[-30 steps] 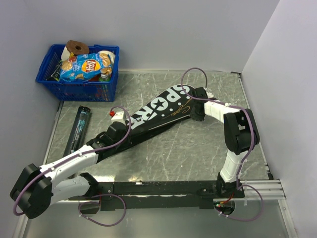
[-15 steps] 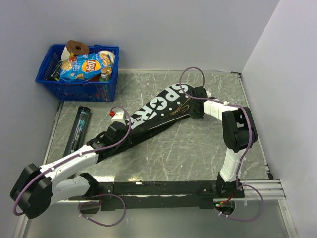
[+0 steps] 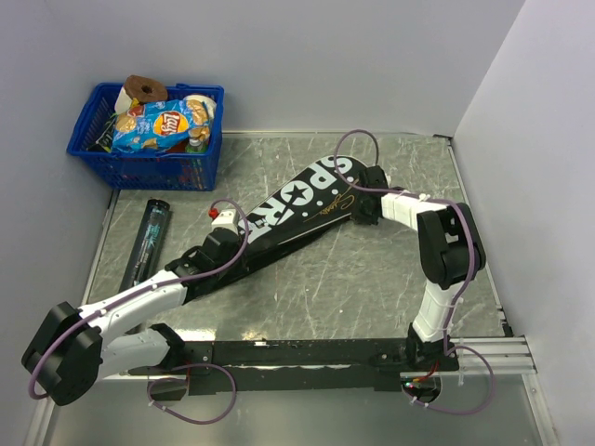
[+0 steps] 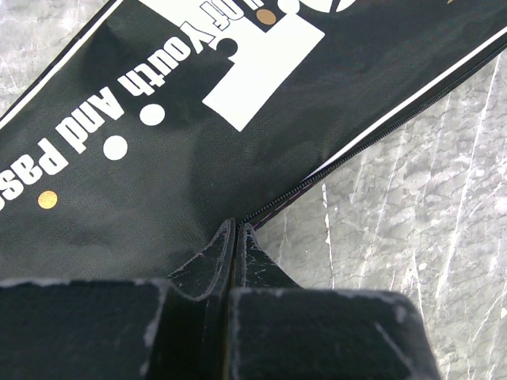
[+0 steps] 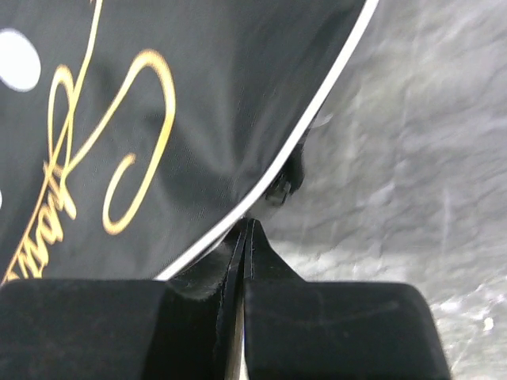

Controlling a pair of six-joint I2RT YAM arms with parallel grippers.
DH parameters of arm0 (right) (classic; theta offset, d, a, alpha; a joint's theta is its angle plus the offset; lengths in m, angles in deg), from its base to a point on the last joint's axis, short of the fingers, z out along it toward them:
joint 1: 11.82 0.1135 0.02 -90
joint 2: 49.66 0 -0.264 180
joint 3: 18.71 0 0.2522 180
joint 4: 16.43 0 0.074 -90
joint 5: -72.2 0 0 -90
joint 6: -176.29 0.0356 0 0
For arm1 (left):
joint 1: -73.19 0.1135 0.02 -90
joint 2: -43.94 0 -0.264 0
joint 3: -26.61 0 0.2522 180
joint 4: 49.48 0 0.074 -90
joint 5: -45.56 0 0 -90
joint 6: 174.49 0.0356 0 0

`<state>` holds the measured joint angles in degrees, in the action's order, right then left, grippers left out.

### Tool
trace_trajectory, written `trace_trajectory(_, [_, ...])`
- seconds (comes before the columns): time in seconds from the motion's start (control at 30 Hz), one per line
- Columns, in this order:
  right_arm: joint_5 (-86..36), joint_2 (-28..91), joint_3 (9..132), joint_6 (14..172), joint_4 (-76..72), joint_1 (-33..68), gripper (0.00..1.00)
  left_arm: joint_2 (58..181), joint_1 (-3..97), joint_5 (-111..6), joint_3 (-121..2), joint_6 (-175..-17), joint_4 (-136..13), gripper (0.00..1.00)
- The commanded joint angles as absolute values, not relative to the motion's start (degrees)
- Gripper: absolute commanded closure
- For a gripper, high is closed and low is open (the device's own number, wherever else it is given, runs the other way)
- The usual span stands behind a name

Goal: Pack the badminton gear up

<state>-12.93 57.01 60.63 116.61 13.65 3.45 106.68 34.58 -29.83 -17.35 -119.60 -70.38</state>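
The black racket-shaped bag (image 3: 288,209) lettered SPORT lies diagonally across the table, wide end at the back right. My left gripper (image 3: 219,245) is shut on the bag (image 4: 198,142) at its narrow part, fingertips pressed together (image 4: 238,226) right on the zipper line (image 4: 356,142). My right gripper (image 3: 359,206) is shut beside the white-piped rim of the bag (image 5: 158,119) at the wide end, its tips (image 5: 248,223) just below the zipper pull (image 5: 281,188). A long dark tube (image 3: 147,237) lies on the left, apart from both arms.
A blue plastic basket (image 3: 93,153) holding a crisp packet (image 3: 158,125) and other items stands in the back left corner. Walls close the table on the left, back and right. A black rail (image 3: 307,353) with the arm bases runs along the near edge.
My right gripper has closed beside the bag's rim and shifted slightly left, nudging the wide end with it. The left arm has held still.
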Motion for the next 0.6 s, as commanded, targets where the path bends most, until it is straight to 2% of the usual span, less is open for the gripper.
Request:
trace_trajectory(0.0, [-14.64,52.29,58.68,115.20,12.62,4.35,0.94,106.78,34.78,-31.08,-17.83,-119.21,-67.90,0.99])
trace_trajectory(0.03, [-14.11,52.12,59.03,115.20,13.40,4.26,0.74,106.87,34.78,-31.17,-17.83,-119.21,-67.90,0.99])
trace_trajectory(0.1, [-12.45,51.77,59.65,114.59,14.55,4.26,0.62,106.96,34.78,-31.35,-17.92,-119.21,-67.81,0.99])
trace_trajectory(0.23, [-9.81,51.67,60.70,114.33,16.22,4.18,0.59,106.96,34.78,-31.26,-17.74,-119.12,-67.90,0.99])
trace_trajectory(0.57, [-10.76,54.31,63.51,114.50,16.75,1.19,0.61,107.05,34.69,-31.35,-17.92,-119.03,-67.90,0.99])
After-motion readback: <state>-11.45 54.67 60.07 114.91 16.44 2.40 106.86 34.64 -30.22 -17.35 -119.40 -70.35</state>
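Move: The right fingers are shut beside the bag's zippered edge, with the dark zipper pull about 2 cm ahead and 2 cm to their right, at about tip height. The gold signature on the bag lies roughly 6 cm left and 4 cm ahead of this hand; the bag's rounded far end is some 19 cm ahead and 4 cm left. From the left hand, the zipper pull is about 19 cm ahead, 38 cm right and a little lower. The right hand, ending its short pull back and left along the zippered edge, opens its shut fingers to a bit under half, letting go of the edge, and eases back about 1 cm. It then shifts some 2 cm to the right and rises just under 1 cm, edging forward at the end so the zipper pull comes straight ahead of the open tips, while the left hand stays put and keeps its pinch on the bag's edge at the zipper. ##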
